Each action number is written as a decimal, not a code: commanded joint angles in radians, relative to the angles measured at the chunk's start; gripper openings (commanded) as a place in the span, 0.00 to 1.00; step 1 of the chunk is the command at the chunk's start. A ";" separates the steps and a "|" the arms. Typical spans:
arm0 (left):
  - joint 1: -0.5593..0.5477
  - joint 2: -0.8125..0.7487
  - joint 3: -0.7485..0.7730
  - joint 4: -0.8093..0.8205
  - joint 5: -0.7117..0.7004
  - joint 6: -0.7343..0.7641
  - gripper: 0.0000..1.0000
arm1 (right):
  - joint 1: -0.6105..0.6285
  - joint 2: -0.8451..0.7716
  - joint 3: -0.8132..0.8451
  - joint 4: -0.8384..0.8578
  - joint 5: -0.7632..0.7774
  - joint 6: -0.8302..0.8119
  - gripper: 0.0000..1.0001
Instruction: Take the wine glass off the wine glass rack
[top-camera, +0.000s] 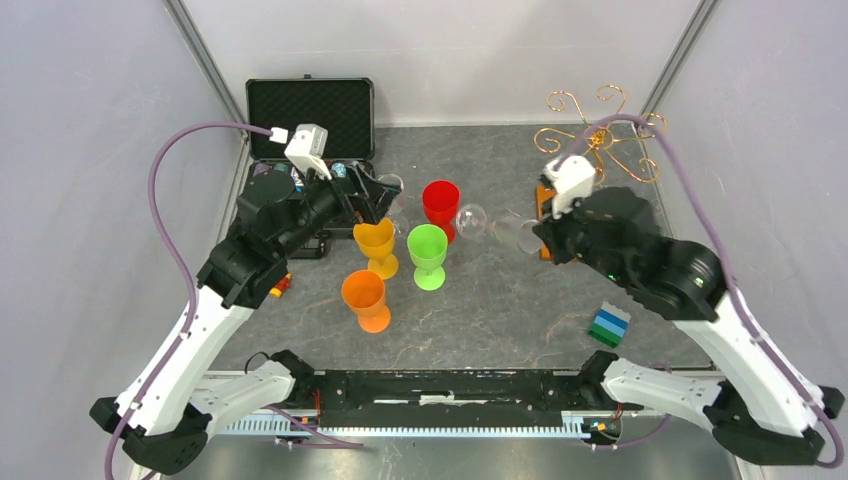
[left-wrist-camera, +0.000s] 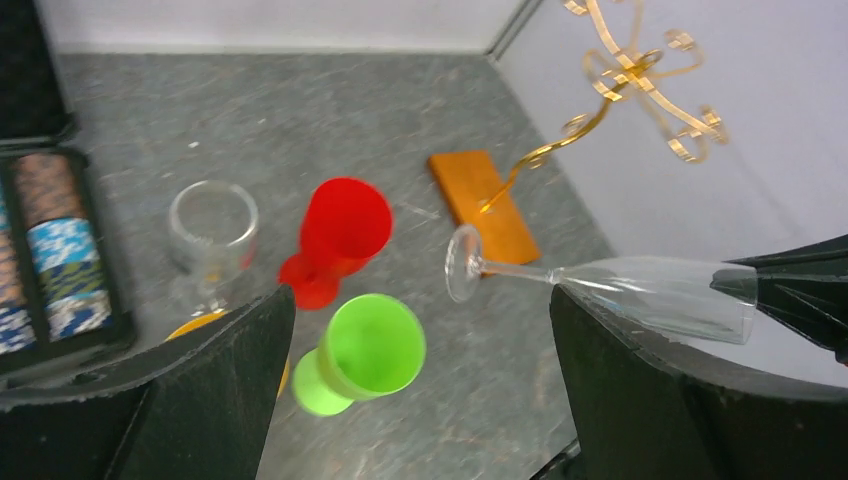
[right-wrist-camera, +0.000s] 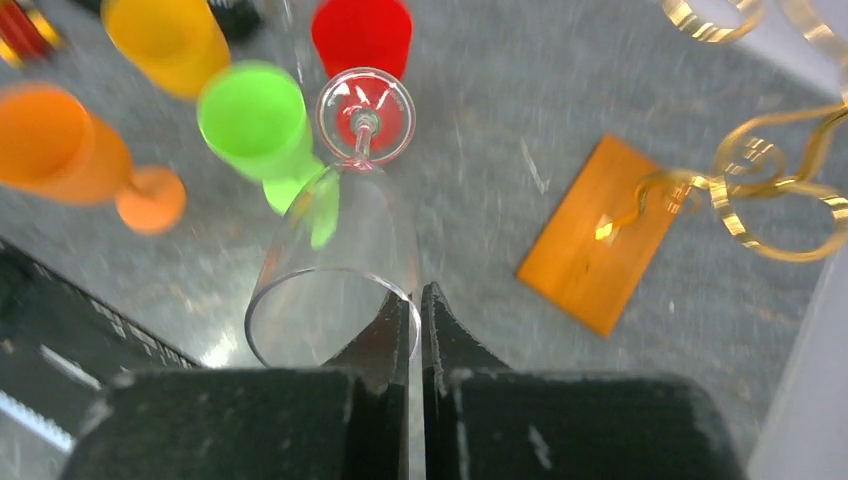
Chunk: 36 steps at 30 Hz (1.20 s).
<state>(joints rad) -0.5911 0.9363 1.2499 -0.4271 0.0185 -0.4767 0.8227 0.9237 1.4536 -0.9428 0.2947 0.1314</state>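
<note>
The clear wine glass (top-camera: 505, 232) (left-wrist-camera: 640, 290) (right-wrist-camera: 340, 250) hangs level above the table, its foot pointing left toward the red cup (top-camera: 440, 205). My right gripper (top-camera: 535, 238) (right-wrist-camera: 415, 300) is shut on its rim, one finger inside the bowl and one outside. The wine glass rack (top-camera: 600, 125) (left-wrist-camera: 640, 70) (right-wrist-camera: 760, 170), gold wire on an orange-brown base (left-wrist-camera: 485, 200) (right-wrist-camera: 600, 235), stands at the back right, apart from the glass. My left gripper (top-camera: 375, 195) (left-wrist-camera: 420, 300) is wide open above the cups, holding nothing.
Green (top-camera: 428, 250), yellow (top-camera: 375, 245) and orange (top-camera: 365, 298) cups stand mid-table. A second clear glass (left-wrist-camera: 212, 225) stands by the open black chip case (top-camera: 310, 110). A blue-green block (top-camera: 608, 325) lies front right.
</note>
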 joint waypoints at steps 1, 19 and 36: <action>-0.001 -0.014 0.014 -0.091 -0.100 0.138 1.00 | 0.000 0.063 0.004 -0.190 -0.069 0.003 0.00; -0.001 -0.062 0.013 -0.281 -0.190 0.188 1.00 | 0.031 0.208 -0.175 -0.034 -0.478 0.001 0.00; -0.002 -0.141 -0.019 -0.371 -0.344 0.225 1.00 | 0.192 0.456 0.004 -0.085 -0.277 -0.001 0.04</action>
<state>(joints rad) -0.5911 0.8249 1.2423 -0.8009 -0.2657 -0.3080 0.9890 1.3479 1.3663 -1.0176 -0.0456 0.1314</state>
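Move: The right hand holds the clear wine glass by its rim; the bare table spot for the glass lies about 20 cm to this hand's left, 4 cm back and some 33 cm below. The green goblet stands about 20 cm left and 8 cm ahead, the orange goblet some 33 cm left and 3 cm back, the red one about 18 cm left and 20 cm ahead. From the empty left hand the spot is about 10 cm right, 9 cm back, 35 cm down. Keeping its pinch on the rim of the clear glass, the right hand drops fast, then veers left and a little back, about 16 cm down and 11 cm left in all, tipping its fingers some 30 degrees further down and swinging them counter-clockwise, so that the glass's foot goes down past the near side of the green goblet towards the bare spot right of the orange goblet. The empty left hand stays wide open and clears off to its left, about 8 cm, while sinking 6 cm. ##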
